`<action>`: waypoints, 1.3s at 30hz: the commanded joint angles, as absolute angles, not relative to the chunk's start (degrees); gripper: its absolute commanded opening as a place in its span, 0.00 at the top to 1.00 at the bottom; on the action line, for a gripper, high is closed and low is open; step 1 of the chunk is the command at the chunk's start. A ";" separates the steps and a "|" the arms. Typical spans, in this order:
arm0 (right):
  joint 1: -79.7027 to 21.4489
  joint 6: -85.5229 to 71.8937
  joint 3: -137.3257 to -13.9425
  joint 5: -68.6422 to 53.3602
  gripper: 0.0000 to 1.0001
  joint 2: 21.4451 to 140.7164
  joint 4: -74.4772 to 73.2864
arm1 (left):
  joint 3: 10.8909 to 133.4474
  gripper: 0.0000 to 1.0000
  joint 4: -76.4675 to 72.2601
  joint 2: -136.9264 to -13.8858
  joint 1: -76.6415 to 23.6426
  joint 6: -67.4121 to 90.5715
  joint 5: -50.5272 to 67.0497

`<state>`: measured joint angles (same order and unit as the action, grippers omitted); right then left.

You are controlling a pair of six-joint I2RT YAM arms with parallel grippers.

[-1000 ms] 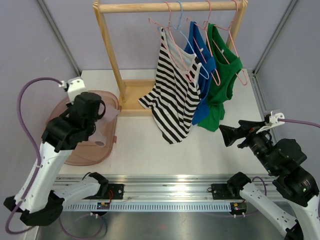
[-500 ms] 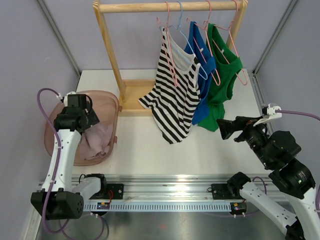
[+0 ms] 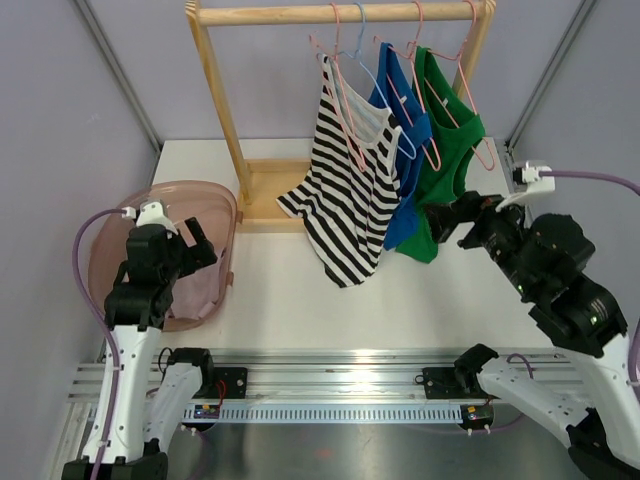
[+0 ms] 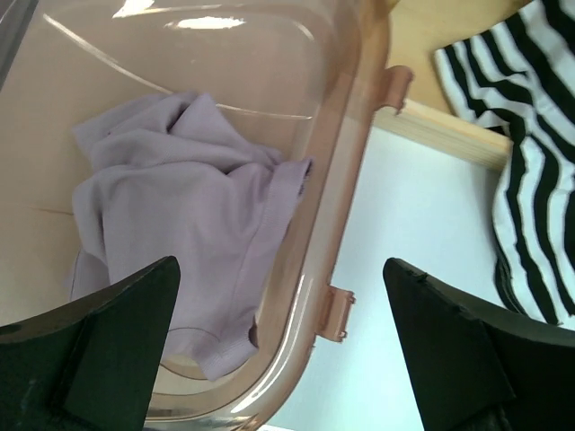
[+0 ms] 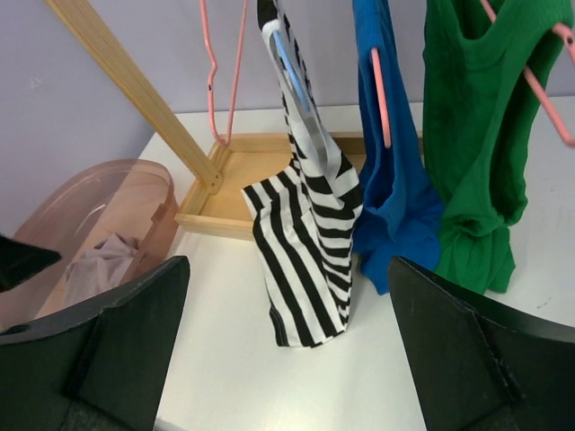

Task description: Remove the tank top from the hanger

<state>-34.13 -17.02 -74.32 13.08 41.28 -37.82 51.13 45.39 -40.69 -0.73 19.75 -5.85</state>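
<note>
A black-and-white striped tank top (image 3: 345,195) hangs on the wooden rack (image 3: 222,100), with a blue one (image 3: 405,140) and a green one (image 3: 448,150) to its right, each on a hanger. In the right wrist view the striped top (image 5: 310,215) hangs on a blue hanger, beside an empty pink hanger (image 5: 225,81). My right gripper (image 3: 450,215) is open and empty, just right of the green top's lower part. My left gripper (image 3: 195,245) is open and empty above the pink tub's (image 3: 215,200) right rim. A lilac garment (image 4: 180,224) lies in the tub.
The rack's wooden base frame (image 3: 265,190) sits on the white table behind the striped top's hem. The tub's rim and latch (image 4: 337,310) lie between my left fingers. Grey walls and slanted metal poles (image 3: 120,75) stand on both sides.
My left gripper has let the lilac garment fall into the tub and drawn back toward the near side. My right gripper has moved up and left, close to the green top.
</note>
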 commanded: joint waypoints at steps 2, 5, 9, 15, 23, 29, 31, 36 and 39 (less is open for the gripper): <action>-34.28 -12.75 -81.29 16.70 0.03 48.86 -39.20 | 50.63 0.01 40.26 -37.79 -2.02 18.90 -3.61; -34.28 -10.11 -85.15 16.09 0.16 53.24 -37.53 | 50.19 0.01 39.99 -37.88 -2.46 18.90 -1.76; -34.28 -4.94 -93.22 16.88 0.30 60.10 -34.46 | 50.27 0.01 39.99 -39.11 -3.95 18.90 -0.44; -34.10 -0.36 -106.50 15.38 0.33 75.21 -35.85 | 50.10 0.01 40.43 -38.15 -7.03 19.07 -3.07; -32.00 4.66 -129.17 15.47 0.35 95.43 -38.40 | 50.10 0.01 40.17 -39.99 -7.56 18.81 -0.35; -30.15 5.98 -150.89 11.61 0.43 110.11 -47.54 | 49.92 0.01 39.90 -39.38 -8.00 18.55 1.58; -29.97 6.24 -152.40 11.43 0.48 111.79 -47.82 | 49.92 0.01 39.81 -39.29 -8.09 18.63 1.93; -29.80 5.37 -148.18 8.27 0.67 110.65 -44.13 | 49.83 0.01 39.46 -39.29 -8.09 18.46 3.42; -29.88 4.66 -148.45 6.95 0.82 110.57 -43.25 | 49.75 0.01 39.37 -39.55 -8.09 18.46 3.87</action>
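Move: The blue hanger with the striped tank top is the right hand's goal: its upper part lies about 26 cm ahead, 12 cm left and 6 cm above. The empty pink hanger hangs some 5 cm to the left of it. The blue top's middle is roughly 25 cm ahead of this hand, 3 cm left and 10 cm lower; the green top is 25 cm ahead, 6 cm right, equally low. From the left hand, the blue hanger is about 23 cm ahead, 42 cm right and 26 cm higher. The right fingers close most of the way around the blue hanger, between the empty pink hanger and the blue top. To get there the hand reaches about 25 cm forward, swinging left and rising a little, rolling left side down some 20 degrees. The open left hand eases 5 cm right, away from the pink top in the bin, turning slightly clockwise. ##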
